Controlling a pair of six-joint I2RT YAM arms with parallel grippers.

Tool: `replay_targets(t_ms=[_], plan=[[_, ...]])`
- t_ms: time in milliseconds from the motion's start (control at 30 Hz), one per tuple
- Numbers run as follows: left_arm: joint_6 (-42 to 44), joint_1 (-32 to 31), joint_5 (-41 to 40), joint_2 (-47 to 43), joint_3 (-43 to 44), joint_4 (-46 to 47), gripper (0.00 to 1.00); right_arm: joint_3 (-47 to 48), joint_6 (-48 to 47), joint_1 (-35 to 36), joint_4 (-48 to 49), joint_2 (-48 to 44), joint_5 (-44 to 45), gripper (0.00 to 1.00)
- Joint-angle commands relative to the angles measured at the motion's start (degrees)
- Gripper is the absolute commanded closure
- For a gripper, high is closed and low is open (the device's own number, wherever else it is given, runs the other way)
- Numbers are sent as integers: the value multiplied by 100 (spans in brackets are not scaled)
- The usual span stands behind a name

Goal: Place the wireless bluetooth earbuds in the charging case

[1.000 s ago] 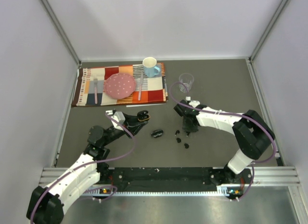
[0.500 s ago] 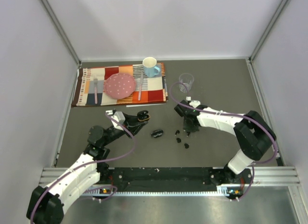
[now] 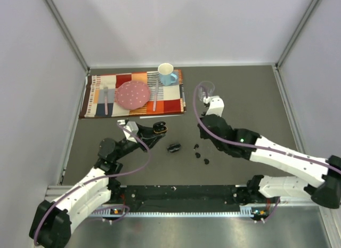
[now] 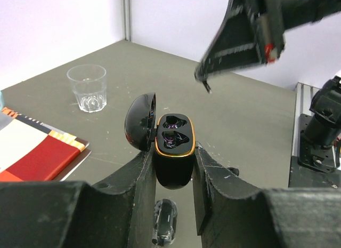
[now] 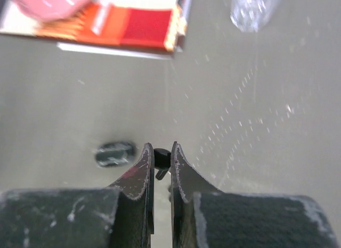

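Note:
My left gripper (image 4: 174, 154) is shut on the open charging case (image 4: 173, 138), a glossy black oval with a gold rim, its lid (image 4: 140, 122) tipped back to the left and both wells showing. It holds the case (image 3: 158, 128) up at centre left of the table. My right gripper (image 5: 162, 149) is shut on one tiny black earbud (image 5: 160, 157), raised above the table right of the case (image 3: 202, 135). Three more earbuds (image 3: 197, 154) lie on the table below it.
A second, closed black case (image 3: 173, 148) lies between the arms. A clear glass (image 3: 205, 90) stands at the back right. The chequered placemat (image 3: 106, 106) at the back left carries a pink plate (image 3: 133, 94), cutlery and a blue mug (image 3: 167, 74).
My right gripper shut on an earbud on the table and rose with it, and the arm swung to a new pose. The left arm and its case stayed still.

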Motion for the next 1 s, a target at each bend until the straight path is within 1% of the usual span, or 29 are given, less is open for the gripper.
replay_targets(t_ms=[0,133,200,400,433,533,800,967], plan=[[-101,13,346,88,252,357,100,127,-1204,315,1502,-607,203,100],[-223,13,654,307,437,383,100,92,-2020,623,2443,-758,-25,100],[-408,4,698,396,472,488,100,74,-2259,790,2838,-740,-43,100],[-549,-57,610,545,622,506,100,-119,-3129,1168,3999,-538,-35,100],[-549,-75,610,554,639,515,100,-171,-3426,1221,4287,-451,44,100],[-593,-110,575,554,666,506,100,-251,-3797,1361,4728,-293,-60,100],[-672,-189,549,598,762,471,100,-549,-4079,1423,5476,-239,-877,100],[-698,-215,558,616,798,471,100,-585,-4167,1423,5477,-195,-1282,100]])
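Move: My left hand holds the open charging case, which lies about 15 cm to the left of my right fingertips, some 3 cm nearer my base and 4 cm higher. The second case lies on the table level with my right hand, about 11 cm to its left and 18 cm below; three loose earbuds lie some 4 cm back and 18 cm below. From my left hand the pinched earbud is about 16 cm to the right, 4 cm ahead and 4 cm lower. I carry the pinched earbud up about 14 cm and left about 11 cm, easing back a little, to bring it over the open case; most of the climb comes first, then I slide left. My right wrist lifts its fingers from pointing down-forward to nearly level and swings them counter-clockwise. My left hand keeps its grip on the case and shifts a couple of centimetres right and up to meet it. ##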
